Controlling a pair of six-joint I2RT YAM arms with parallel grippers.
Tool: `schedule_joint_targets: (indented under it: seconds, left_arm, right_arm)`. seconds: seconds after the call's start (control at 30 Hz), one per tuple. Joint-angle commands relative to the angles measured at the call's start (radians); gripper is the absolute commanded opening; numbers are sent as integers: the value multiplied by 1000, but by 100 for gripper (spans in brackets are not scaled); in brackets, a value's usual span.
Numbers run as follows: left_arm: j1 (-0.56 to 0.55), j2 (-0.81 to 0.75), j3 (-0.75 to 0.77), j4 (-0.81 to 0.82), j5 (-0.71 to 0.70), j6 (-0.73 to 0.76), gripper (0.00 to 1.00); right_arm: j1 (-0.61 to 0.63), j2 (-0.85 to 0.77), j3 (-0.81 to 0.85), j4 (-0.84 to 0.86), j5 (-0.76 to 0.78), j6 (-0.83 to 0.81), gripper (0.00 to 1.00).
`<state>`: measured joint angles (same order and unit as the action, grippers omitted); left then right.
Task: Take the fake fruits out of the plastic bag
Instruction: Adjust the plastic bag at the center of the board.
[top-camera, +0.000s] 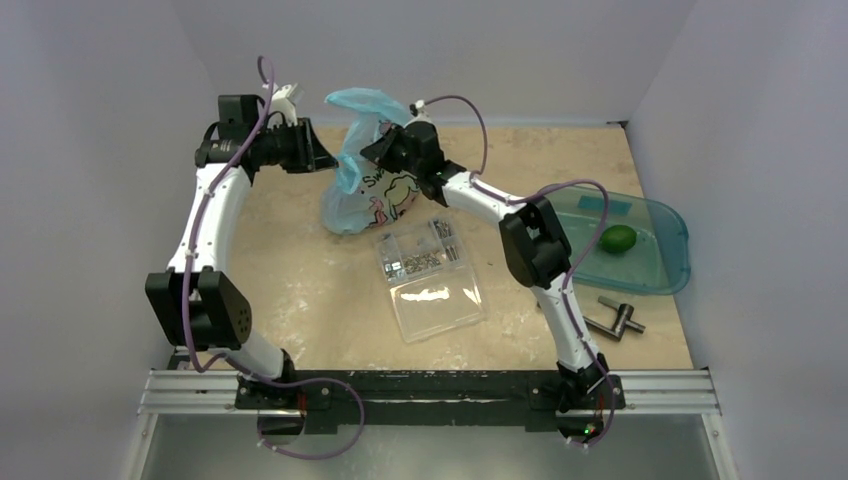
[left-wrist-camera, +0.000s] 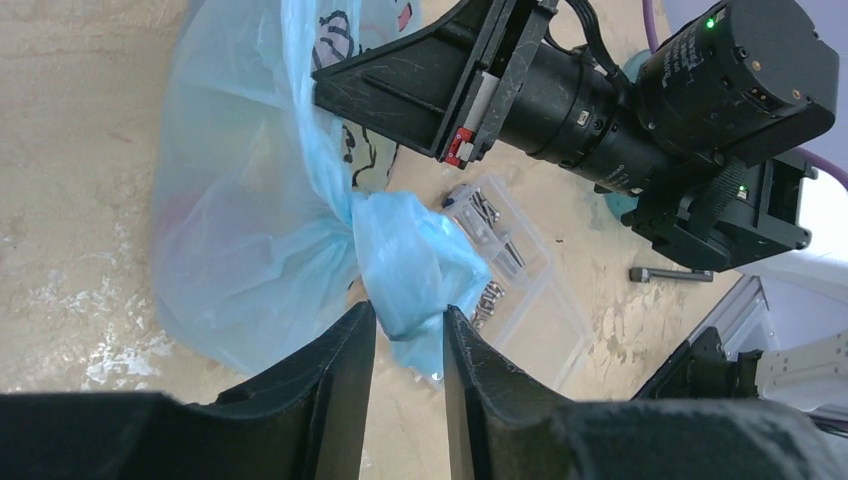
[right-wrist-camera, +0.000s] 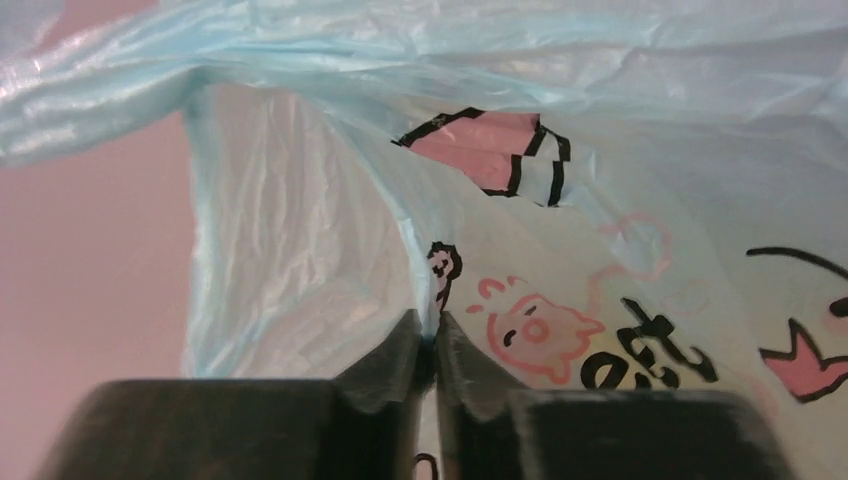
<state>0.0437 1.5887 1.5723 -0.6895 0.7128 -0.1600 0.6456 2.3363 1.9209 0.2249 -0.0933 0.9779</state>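
Note:
The light-blue plastic bag (top-camera: 362, 190) with its "Sweet" print stands upright at the back of the table, its top bunched. My right gripper (right-wrist-camera: 436, 335) is shut on a fold of the bag (right-wrist-camera: 520, 220) beside the pink cartoon pig. My left gripper (left-wrist-camera: 410, 315) is at the bag's left; its jaws stand a little apart, with the twisted blue bunch of the bag (left-wrist-camera: 410, 260) loose between the tips. One green fake fruit (top-camera: 618, 238) lies in the teal tray (top-camera: 668, 270) at the right. Whatever is inside the bag is hidden by the plastic.
A clear plastic box (top-camera: 430, 280) with small metal parts lies open in front of the bag. A grey T-shaped tool (top-camera: 615, 320) lies near the right arm's base. White walls close in the back and both sides.

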Motion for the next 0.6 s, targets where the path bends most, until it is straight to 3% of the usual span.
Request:
schedule_joint_targets:
  seconds: [0.0, 0.27, 0.3, 0.33, 0.37, 0.43, 0.47, 0.57]
  left_arm:
    - [0, -82, -15, 19, -26, 41, 33]
    - [-5, -8, 71, -7, -166, 8, 44]
    - [-9, 21, 102, -18, -160, -1, 51]
    - [-16, 51, 142, -33, -162, -7, 68]
    - [-28, 80, 174, -47, -167, -8, 79]
    - [-56, 124, 222, -50, -179, -4, 95]
    - [-72, 145, 248, -50, -192, 1, 99]
    - [-95, 224, 342, -105, -264, 16, 100]
  right_arm:
    - [10, -54, -4, 80, -22, -100, 0]
    - [11, -204, -234, 280, -85, -146, 0]
    - [11, -214, -255, 304, -93, -142, 0]
    - [11, -219, -268, 323, -103, -135, 0]
    - [11, -218, -272, 335, -114, -127, 0]
    - [10, -213, -271, 351, -135, -115, 0]
    - [10, -211, -270, 359, -144, -106, 0]
    - [9, -205, -276, 379, -164, -83, 0]
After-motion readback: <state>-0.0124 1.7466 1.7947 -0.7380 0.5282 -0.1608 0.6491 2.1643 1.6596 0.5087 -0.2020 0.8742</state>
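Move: The left hand's barely parted fingertips are at the plastic bag's left handle; the bag's left mouth rim lies about 7 cm ahead, 3 cm right and 3 cm lower. From that hand the far handle stands some 18 cm ahead and 6 cm right, near its height; the parts box lies about 7 cm back, 22 cm right and 26 cm lower. The right hand has the bag's front rim between its tips; the bag's body lies 12 cm below, about 1 cm back and 2 cm right. Back about 4 cm, then up some 5 cm, the right hand finishes shutting on the front rim and pulls it along, its fingers tipping upward. The left lets go of the left handle, first easing slightly up and to its left, then reaching forward about 5 cm towards the bag's left mouth rim with its fingers spread wide. ##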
